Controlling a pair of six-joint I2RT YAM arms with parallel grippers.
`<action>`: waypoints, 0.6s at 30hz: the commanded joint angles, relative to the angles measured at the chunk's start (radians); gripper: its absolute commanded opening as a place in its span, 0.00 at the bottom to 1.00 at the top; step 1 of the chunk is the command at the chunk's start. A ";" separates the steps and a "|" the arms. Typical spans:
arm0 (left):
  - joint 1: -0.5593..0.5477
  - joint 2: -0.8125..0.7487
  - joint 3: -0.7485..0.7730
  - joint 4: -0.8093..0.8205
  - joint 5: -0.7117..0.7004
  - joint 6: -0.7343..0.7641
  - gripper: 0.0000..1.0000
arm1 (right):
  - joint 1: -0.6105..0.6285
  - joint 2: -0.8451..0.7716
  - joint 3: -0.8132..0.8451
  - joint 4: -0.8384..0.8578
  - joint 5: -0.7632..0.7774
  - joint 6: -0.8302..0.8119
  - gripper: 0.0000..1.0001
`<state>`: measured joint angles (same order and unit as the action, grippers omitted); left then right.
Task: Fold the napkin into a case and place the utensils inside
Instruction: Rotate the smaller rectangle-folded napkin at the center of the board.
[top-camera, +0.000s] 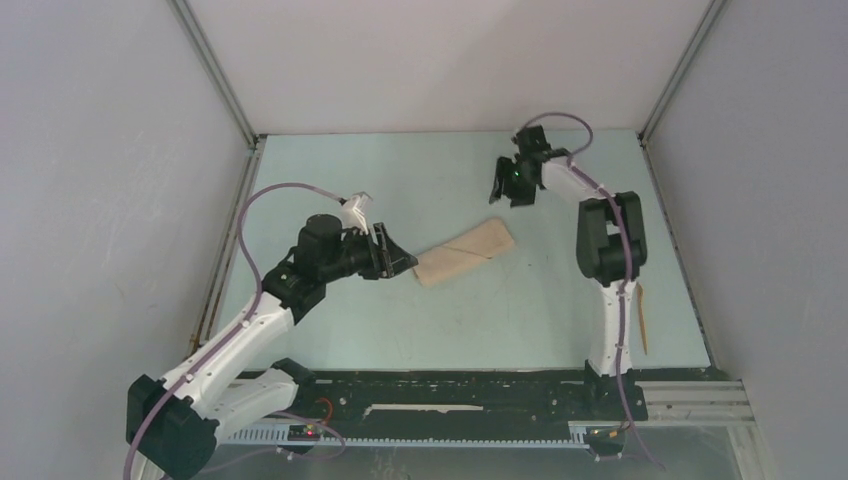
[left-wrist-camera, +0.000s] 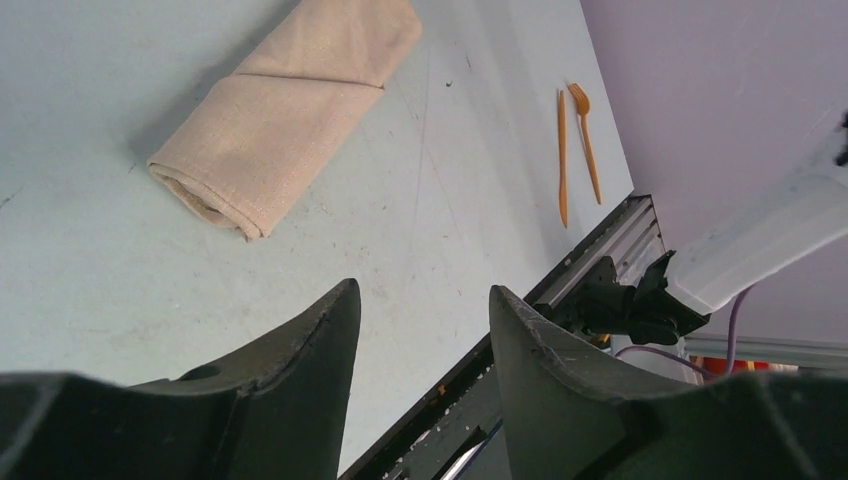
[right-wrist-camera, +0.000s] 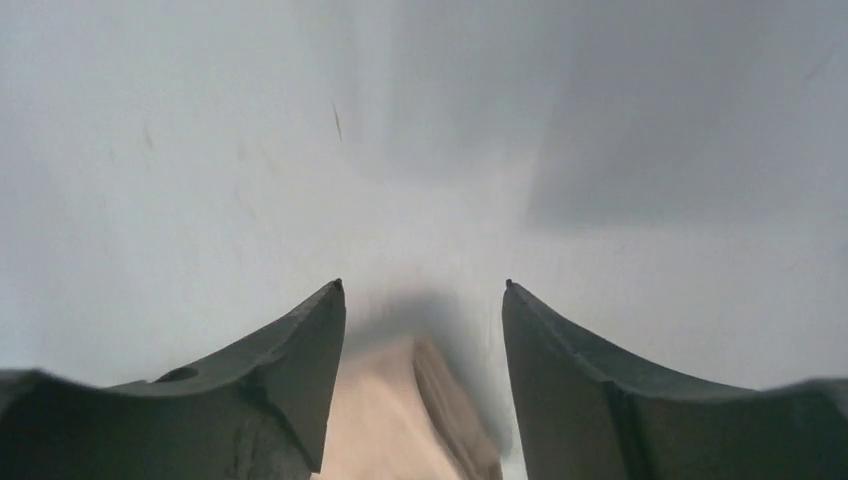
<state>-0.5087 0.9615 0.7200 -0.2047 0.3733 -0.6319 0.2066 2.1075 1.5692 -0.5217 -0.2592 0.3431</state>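
Note:
The napkin (top-camera: 465, 253) lies mid-table, folded into a narrow tan case with a slanted pocket edge; it also shows in the left wrist view (left-wrist-camera: 285, 110). My left gripper (top-camera: 402, 262) hovers just off its left end, open and holding nothing (left-wrist-camera: 422, 290). My right gripper (top-camera: 515, 185) hangs behind the case's right end, open and empty (right-wrist-camera: 422, 285). A blurred tip of the cloth (right-wrist-camera: 410, 420) shows below its fingers. The utensils (left-wrist-camera: 575, 150), two thin orange pieces, lie side by side near the table's right edge (top-camera: 641, 318), beside the right arm's base.
Grey walls (top-camera: 120, 200) close the table in on the left, back and right. A black rail (top-camera: 450, 395) runs along the near edge. The right arm's upright column (top-camera: 608, 300) stands between the case and the utensils.

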 joint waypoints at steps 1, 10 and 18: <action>-0.007 -0.057 0.006 -0.010 -0.005 -0.010 0.57 | 0.085 0.106 0.439 -0.414 0.433 -0.167 0.70; -0.005 -0.353 -0.014 -0.195 -0.323 0.021 0.58 | 0.343 -0.032 0.354 -0.201 0.184 0.134 0.85; -0.005 -0.503 -0.005 -0.275 -0.411 0.040 0.59 | 0.524 0.114 0.376 -0.060 0.156 0.252 0.83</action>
<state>-0.5087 0.4778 0.7101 -0.4252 0.0303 -0.6209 0.6872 2.1475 1.8935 -0.6418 -0.0662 0.5167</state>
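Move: From the right hand, the folded napkin's middle lies about 11 cm back, 8 cm to the left and 3 cm lower. The napkin's left end is some 16 cm back and 16 cm left of that hand. From the left hand, the napkin's middle is roughly 11 cm ahead, 9 cm right and 18 cm down. Opening, the right hand arcs up, about 21 cm left towards the napkin's left end; left hand retreats up-left. ##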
